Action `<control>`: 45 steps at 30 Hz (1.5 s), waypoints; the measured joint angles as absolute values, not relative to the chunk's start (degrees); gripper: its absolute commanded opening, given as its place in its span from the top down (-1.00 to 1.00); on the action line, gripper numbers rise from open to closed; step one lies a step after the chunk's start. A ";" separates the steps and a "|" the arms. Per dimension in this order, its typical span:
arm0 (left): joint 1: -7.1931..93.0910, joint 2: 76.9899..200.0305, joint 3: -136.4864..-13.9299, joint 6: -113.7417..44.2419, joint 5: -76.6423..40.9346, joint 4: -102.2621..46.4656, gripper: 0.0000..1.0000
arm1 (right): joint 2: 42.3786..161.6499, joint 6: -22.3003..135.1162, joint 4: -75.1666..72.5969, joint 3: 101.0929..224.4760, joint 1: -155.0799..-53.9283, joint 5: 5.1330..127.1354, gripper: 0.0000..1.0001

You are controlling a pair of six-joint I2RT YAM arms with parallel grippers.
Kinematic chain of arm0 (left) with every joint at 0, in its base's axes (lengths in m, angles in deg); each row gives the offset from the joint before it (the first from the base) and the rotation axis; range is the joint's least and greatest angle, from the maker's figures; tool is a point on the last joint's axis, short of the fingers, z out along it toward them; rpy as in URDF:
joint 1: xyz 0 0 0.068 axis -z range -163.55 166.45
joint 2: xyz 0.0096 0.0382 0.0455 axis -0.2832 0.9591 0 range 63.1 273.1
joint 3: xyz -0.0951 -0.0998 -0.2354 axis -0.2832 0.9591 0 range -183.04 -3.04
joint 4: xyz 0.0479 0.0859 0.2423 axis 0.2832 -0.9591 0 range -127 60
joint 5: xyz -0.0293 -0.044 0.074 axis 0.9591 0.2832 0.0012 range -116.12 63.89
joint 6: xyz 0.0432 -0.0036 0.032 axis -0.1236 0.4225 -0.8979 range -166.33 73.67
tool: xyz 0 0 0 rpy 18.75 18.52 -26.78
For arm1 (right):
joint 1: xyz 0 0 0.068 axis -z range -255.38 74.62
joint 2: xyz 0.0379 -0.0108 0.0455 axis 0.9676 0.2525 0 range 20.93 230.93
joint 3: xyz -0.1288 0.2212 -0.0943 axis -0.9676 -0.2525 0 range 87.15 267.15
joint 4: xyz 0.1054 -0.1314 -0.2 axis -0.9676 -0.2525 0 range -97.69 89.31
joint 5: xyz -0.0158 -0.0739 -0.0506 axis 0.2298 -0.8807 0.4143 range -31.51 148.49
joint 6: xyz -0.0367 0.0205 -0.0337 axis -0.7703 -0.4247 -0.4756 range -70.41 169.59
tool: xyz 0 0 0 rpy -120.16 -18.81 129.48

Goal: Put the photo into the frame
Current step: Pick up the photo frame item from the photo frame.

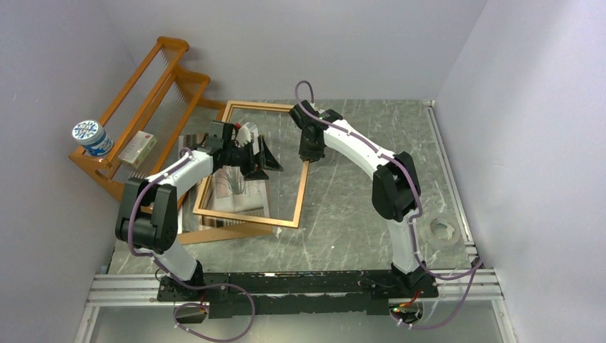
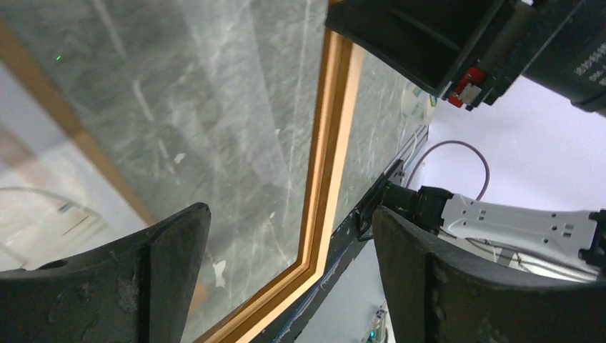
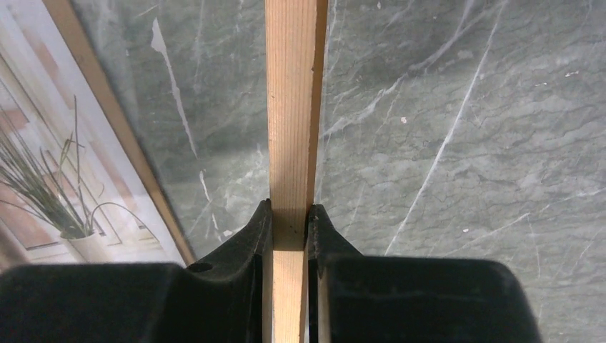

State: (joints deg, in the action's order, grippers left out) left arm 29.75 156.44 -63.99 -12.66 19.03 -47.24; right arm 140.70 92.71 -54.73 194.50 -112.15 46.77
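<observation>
The thin orange-brown frame (image 1: 304,193) is held up above the marble table. My right gripper (image 1: 311,153) is shut on the frame's right rail (image 3: 293,107); the wood sits tight between both fingertips (image 3: 289,214). The photo (image 1: 239,189), a spiky potted plant by beige curtains, lies below the frame's near left part and shows at the left of the right wrist view (image 3: 50,171). My left gripper (image 1: 264,163) hovers over the frame's middle, open and empty. Between its fingers (image 2: 289,271) I see the frame's corner (image 2: 321,186).
An orange wooden shelf rack (image 1: 143,100) stands at the far left, with a blue-white cup (image 1: 91,137) and a small box (image 1: 138,148) on it. A plain brown board (image 1: 214,233) pokes out under the frame's near edge. A clear tape roll (image 1: 443,230) lies at the right.
</observation>
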 measured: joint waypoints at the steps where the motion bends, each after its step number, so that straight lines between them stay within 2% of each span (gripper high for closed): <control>1: 30.69 156.44 -63.99 -12.55 19.36 -46.23 -0.79 | 140.70 92.71 -55.19 195.05 -112.15 46.79 0.99; 15: 37.73 156.36 -57.74 -12.35 28.10 -33.62 -0.60 | 140.70 94.61 -57.88 200.75 -111.89 49.35 0.99; 24: 39.41 155.59 -55.70 -11.26 32.17 -28.37 -0.16 | 140.70 96.29 -57.70 201.08 -111.78 51.62 1.00; 29: 40.13 156.51 -56.58 -12.35 32.47 -29.36 -0.14 | 140.39 96.79 -57.59 199.90 -111.54 52.32 0.99; 37: 42.12 160.92 -60.77 -16.99 28.49 -35.91 -0.30 | 140.11 98.94 -55.98 197.74 -111.01 54.37 0.99; 40: 42.27 162.26 -62.98 -18.74 25.63 -39.35 -0.02 | 139.96 100.03 -54.69 196.95 -111.01 55.23 0.99; 45: 42.30 162.67 -64.03 -20.00 23.42 -42.71 0.61 | 139.28 100.36 -52.89 195.07 -110.91 56.25 0.93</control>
State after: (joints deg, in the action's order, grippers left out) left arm 42.30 162.67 -64.03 -20.00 23.42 -42.71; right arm 139.28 100.36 -52.89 195.07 -110.91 56.25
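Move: The near half of the photo frame's right rail lies about 8 cm back, 10 cm to the right and some 5 cm below the open left hand. The right gripper, already pinching that rail, is about 13 cm right and 2 cm ahead of the left hand; from it the near half is about 12 cm back and 1 cm left. The photo lies about 17 cm left, 6 cm back and 11 cm below the left hand. Left hand swings about 7 cm right and 5 back, closing around the rail; right, still pinching, shifts up-left. ##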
